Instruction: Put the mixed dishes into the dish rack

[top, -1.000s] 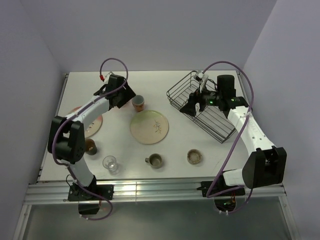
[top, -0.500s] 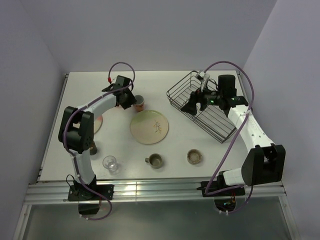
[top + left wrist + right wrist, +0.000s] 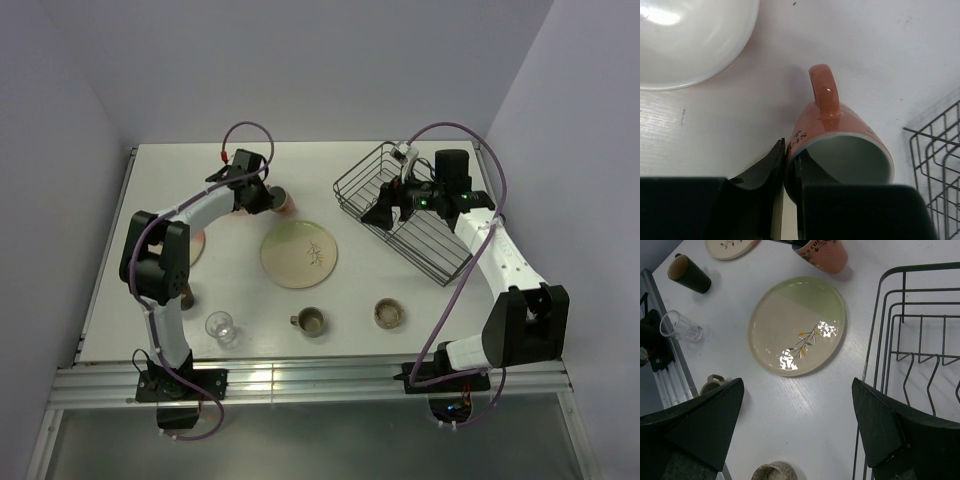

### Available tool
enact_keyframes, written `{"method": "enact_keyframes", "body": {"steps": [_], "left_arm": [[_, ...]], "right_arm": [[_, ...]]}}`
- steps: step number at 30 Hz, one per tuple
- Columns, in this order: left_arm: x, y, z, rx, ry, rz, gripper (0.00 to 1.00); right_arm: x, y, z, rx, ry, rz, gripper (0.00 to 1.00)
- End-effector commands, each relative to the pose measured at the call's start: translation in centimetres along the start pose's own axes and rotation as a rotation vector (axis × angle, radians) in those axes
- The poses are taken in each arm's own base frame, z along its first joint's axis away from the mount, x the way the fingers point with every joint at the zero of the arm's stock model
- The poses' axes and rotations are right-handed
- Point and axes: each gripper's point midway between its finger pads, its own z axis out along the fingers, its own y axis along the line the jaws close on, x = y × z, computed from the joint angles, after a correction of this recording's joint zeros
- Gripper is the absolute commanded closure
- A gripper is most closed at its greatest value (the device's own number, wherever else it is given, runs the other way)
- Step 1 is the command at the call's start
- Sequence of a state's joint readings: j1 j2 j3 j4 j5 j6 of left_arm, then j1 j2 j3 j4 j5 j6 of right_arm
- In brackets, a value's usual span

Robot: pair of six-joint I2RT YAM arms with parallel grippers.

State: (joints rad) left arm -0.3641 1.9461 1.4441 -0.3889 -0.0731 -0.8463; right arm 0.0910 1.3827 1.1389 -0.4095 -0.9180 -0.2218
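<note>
My left gripper (image 3: 268,200) is shut on the rim wall of the pink cup (image 3: 840,145), one finger inside and one outside. The cup is tilted, handle away from the fingers, at the table's back middle (image 3: 284,201). My right gripper (image 3: 798,382) is open and empty, hovering at the left edge of the dark wire dish rack (image 3: 430,245). The cream-green sprig plate (image 3: 299,253) lies flat mid-table. The grey-green cup (image 3: 311,320), speckled bowl (image 3: 388,314), clear glass (image 3: 220,326) and brown cup (image 3: 181,293) stand near the front. The pink-cream plate (image 3: 190,248) is partly under the left arm.
A round dish with a glossy white inside (image 3: 685,40) lies close beside the pink cup in the left wrist view. The rack's wires (image 3: 935,170) show at that view's right edge. The rack's wavy dividers (image 3: 920,370) hold nothing that shows. Walls close in left, right and behind.
The left gripper has moved right to the pink cup and shut on its rim. The cup has shifted a little right and tipped. The right arm has hardly moved.
</note>
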Motion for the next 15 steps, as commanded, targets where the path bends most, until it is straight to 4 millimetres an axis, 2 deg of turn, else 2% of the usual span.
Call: {"method": "enact_keyframes", "body": {"steps": [1, 2, 4, 5, 6, 7, 8, 9, 10, 11, 12, 13, 14, 15], "left_arm": [[-5.6, -6.2, -3.9, 0.225, -0.145, -0.002, 0.99], [-6.8, -7.2, -5.3, 0.271, -0.183, 0.000, 0.99], [-7.4, -8.8, -7.2, 0.361, -0.195, 0.023, 1.00], [-8.2, -9.8, -9.0, 0.426, -0.231, 0.029, 1.00], [-8.2, -10.5, -10.0, 0.477, -0.238, 0.040, 1.00], [-7.8, -11.4, -11.2, 0.552, -0.221, 0.058, 1.00], [-7.2, -11.3, -12.6, 0.598, -0.217, 0.063, 1.00], [-7.6, -12.6, -14.2, 0.695, -0.250, 0.068, 1.00], [-5.7, -12.3, -14.5, 0.756, -0.193, 0.083, 1.00], [-5.6, -12.9, -16.6, 0.826, -0.209, 0.097, 1.00], [-5.6, -13.8, -18.3, 0.918, -0.230, 0.094, 1.00], [-5.1, -14.1, -19.5, 0.979, -0.220, 0.099, 1.00], [-3.3, -13.8, -20.5, 1.039, -0.173, 0.115, 1.00], [-2.8, -13.9, -21.5, 1.089, -0.152, 0.092, 1.00]], "right_arm": [[-2.6, 0.6, -1.0, -0.002, -0.058, -0.069, 0.04], [-2.7, 0.7, -1.1, -0.005, -0.060, -0.075, 0.04], [-3.1, 1.3, -1.2, -0.031, -0.069, -0.079, 0.04], [-3.4, 1.6, -1.3, -0.044, -0.077, -0.077, 0.04], [-3.7, 2.1, -1.3, -0.061, -0.085, -0.037, 0.04], [-4.7, 2.9, -1.4, -0.103, -0.115, -0.035, 0.05], [-5.2, 3.4, -1.4, -0.130, -0.131, -0.010, 0.05], [-6.8, 4.1, -1.5, -0.162, -0.180, 0.064, 0.05], [-7.0, 4.7, -1.4, -0.202, -0.198, 0.123, 0.05], [-7.6, 5.1, -1.3, -0.219, -0.223, 0.178, 0.06], [-8.5, 5.9, -1.5, -0.252, -0.245, 0.342, 0.06], [-9.5, 6.3, -1.5, -0.284, -0.312, 0.327, 0.06], [-10.1, 6.5, -1.5, -0.294, -0.347, 0.372, 0.06], [-10.8, 7.2, -1.8, -0.328, -0.366, 0.486, 0.06]]}}
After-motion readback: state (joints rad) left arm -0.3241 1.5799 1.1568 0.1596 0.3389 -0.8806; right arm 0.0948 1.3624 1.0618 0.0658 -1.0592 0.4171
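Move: The left hand already pinches the pink mug's rim, the mug's middle 3 cm right and 3 below; the dish rack is about 32 cm right, 4 back and 3 below. The bowl lies some 9 cm left, 5 ahead and 5 below; the green plate 11 back, 7 right and 8 below. From the open right hand, the mug is about 12 cm ahead, 22 left and 16 below, the rack 8 ahead, 7 right and 17 below. Left lifts the pinched mug some 16 cm, tilting it up about 40 degrees; open right rises, rolling, towards it. ##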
